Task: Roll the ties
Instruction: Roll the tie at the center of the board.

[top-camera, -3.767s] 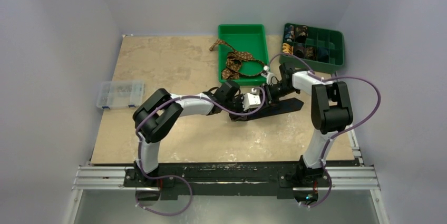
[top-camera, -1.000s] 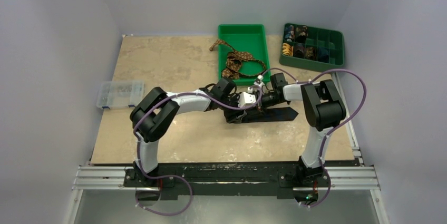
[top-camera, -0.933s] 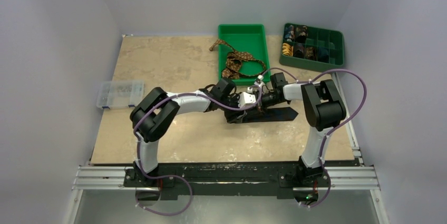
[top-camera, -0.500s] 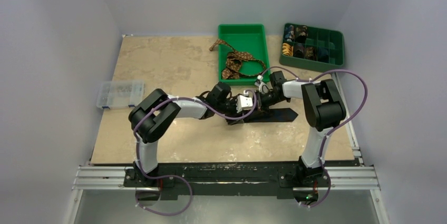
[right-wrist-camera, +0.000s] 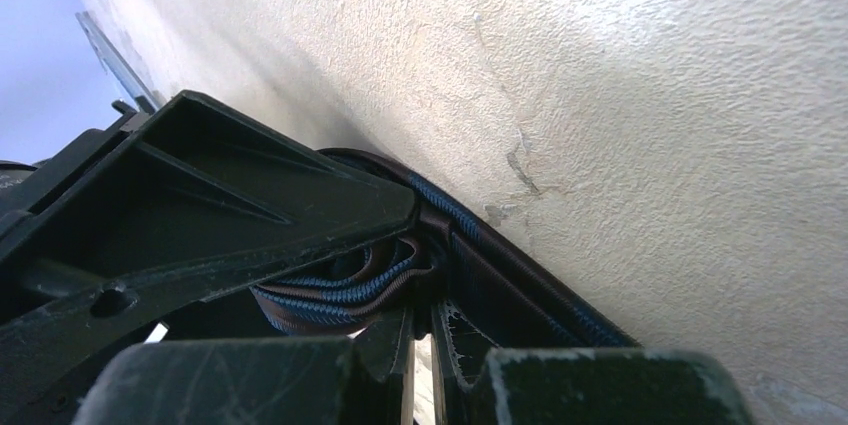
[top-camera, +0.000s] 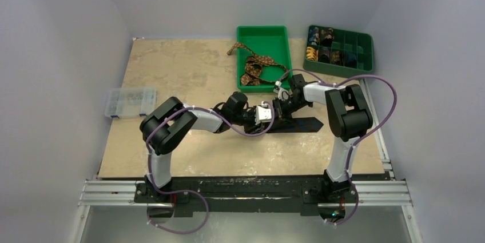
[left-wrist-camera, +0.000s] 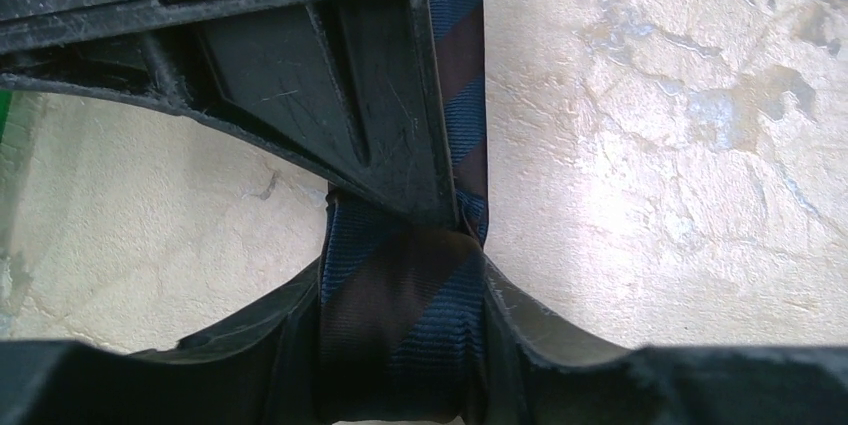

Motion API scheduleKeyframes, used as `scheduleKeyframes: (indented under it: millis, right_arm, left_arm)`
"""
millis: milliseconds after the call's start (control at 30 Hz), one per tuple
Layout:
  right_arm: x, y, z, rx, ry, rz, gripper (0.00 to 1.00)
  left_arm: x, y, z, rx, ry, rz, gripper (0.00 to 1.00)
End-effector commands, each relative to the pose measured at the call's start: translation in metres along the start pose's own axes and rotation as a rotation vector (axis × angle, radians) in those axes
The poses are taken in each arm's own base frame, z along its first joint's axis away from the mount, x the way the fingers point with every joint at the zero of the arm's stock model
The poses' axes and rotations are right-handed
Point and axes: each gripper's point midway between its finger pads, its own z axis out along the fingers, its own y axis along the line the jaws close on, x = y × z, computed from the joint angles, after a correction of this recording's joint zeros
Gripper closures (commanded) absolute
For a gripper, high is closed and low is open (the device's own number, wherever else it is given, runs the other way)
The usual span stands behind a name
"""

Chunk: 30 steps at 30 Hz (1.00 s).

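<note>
A dark navy and brown striped tie lies on the table, its left end wound into a small coil. My left gripper stands with a finger pressed on each side of that coil. My right gripper is shut, its tips buried among the coil's layers; in the left wrist view its finger comes in from the top. In the top view the left gripper and right gripper meet at the coil. A brown patterned tie hangs over the green bin.
A dark green compartment tray at the back right holds several rolled ties. A clear plastic box sits near the table's left edge. Purple cables loop off both arms.
The left gripper's jaws have widened slightly around the coil and its arm has pulled slightly left. The right gripper has shifted left and toward the front, staying shut.
</note>
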Motion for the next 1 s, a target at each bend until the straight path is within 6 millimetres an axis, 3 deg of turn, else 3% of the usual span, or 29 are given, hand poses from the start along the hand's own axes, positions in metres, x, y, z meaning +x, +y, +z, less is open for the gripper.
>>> scheduleKeyframes:
  millis: [0, 67, 300, 433, 533, 700, 967]
  right_arm:
    - [-0.006, -0.050, 0.014, 0.199, 0.004, -0.115, 1.00]
    - [-0.009, -0.034, 0.011, 0.126, -0.006, -0.131, 1.00]
    - [-0.026, 0.005, -0.030, -0.024, -0.099, -0.172, 0.79]
    - [-0.028, 0.016, -0.046, -0.099, -0.119, -0.177, 0.68]
    - [-0.024, 0.019, -0.046, -0.122, -0.114, -0.178, 0.63]
    - [-0.032, 0.011, -0.040, -0.120, -0.168, -0.132, 0.64]
    - [-0.011, -0.045, -0.022, 0.091, -0.092, -0.061, 0.68]
  left_arm:
    - [0.007, 0.001, 0.002, 0.008, 0.042, 0.023, 0.69]
    - [0.012, 0.006, -0.001, -0.022, 0.114, -0.005, 0.73]
    - [0.027, 0.006, -0.020, -0.041, 0.284, -0.091, 0.81]
    - [0.033, -0.001, -0.027, -0.023, 0.342, -0.122, 0.83]
    - [0.040, -0.005, -0.031, -0.016, 0.379, -0.143, 0.83]
    - [0.047, -0.010, -0.035, -0.005, 0.401, -0.144, 0.84]
    - [0.040, -0.009, -0.050, -0.022, 0.443, -0.154, 0.82]
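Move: The rolled part of the tie already sits between the left hand's fingers, with the flat tail running out to that hand's right, its middle some 11 cm away, level in reach and about 2 cm lower. From the shut right hand, the roll lies about 4 cm to the left and 1 cm back, the tail's middle 7 cm to the right and 1 cm back. The green tray's middle is roughly 24 cm ahead of the right hand and 6 cm to its left. The left hand keeps its squeeze on both sides of the roll and tips about 15 degrees, its fingers pointing more steeply down, while drawing the roll nearly 3 cm left along the table. The right hand opens and frees the tie beside the roll, backing off about 2.5 cm right and arching 2.5 cm forward and up over the tail, then sinks again by some 1.5 cm with its fingers parted to either side of the tail. ##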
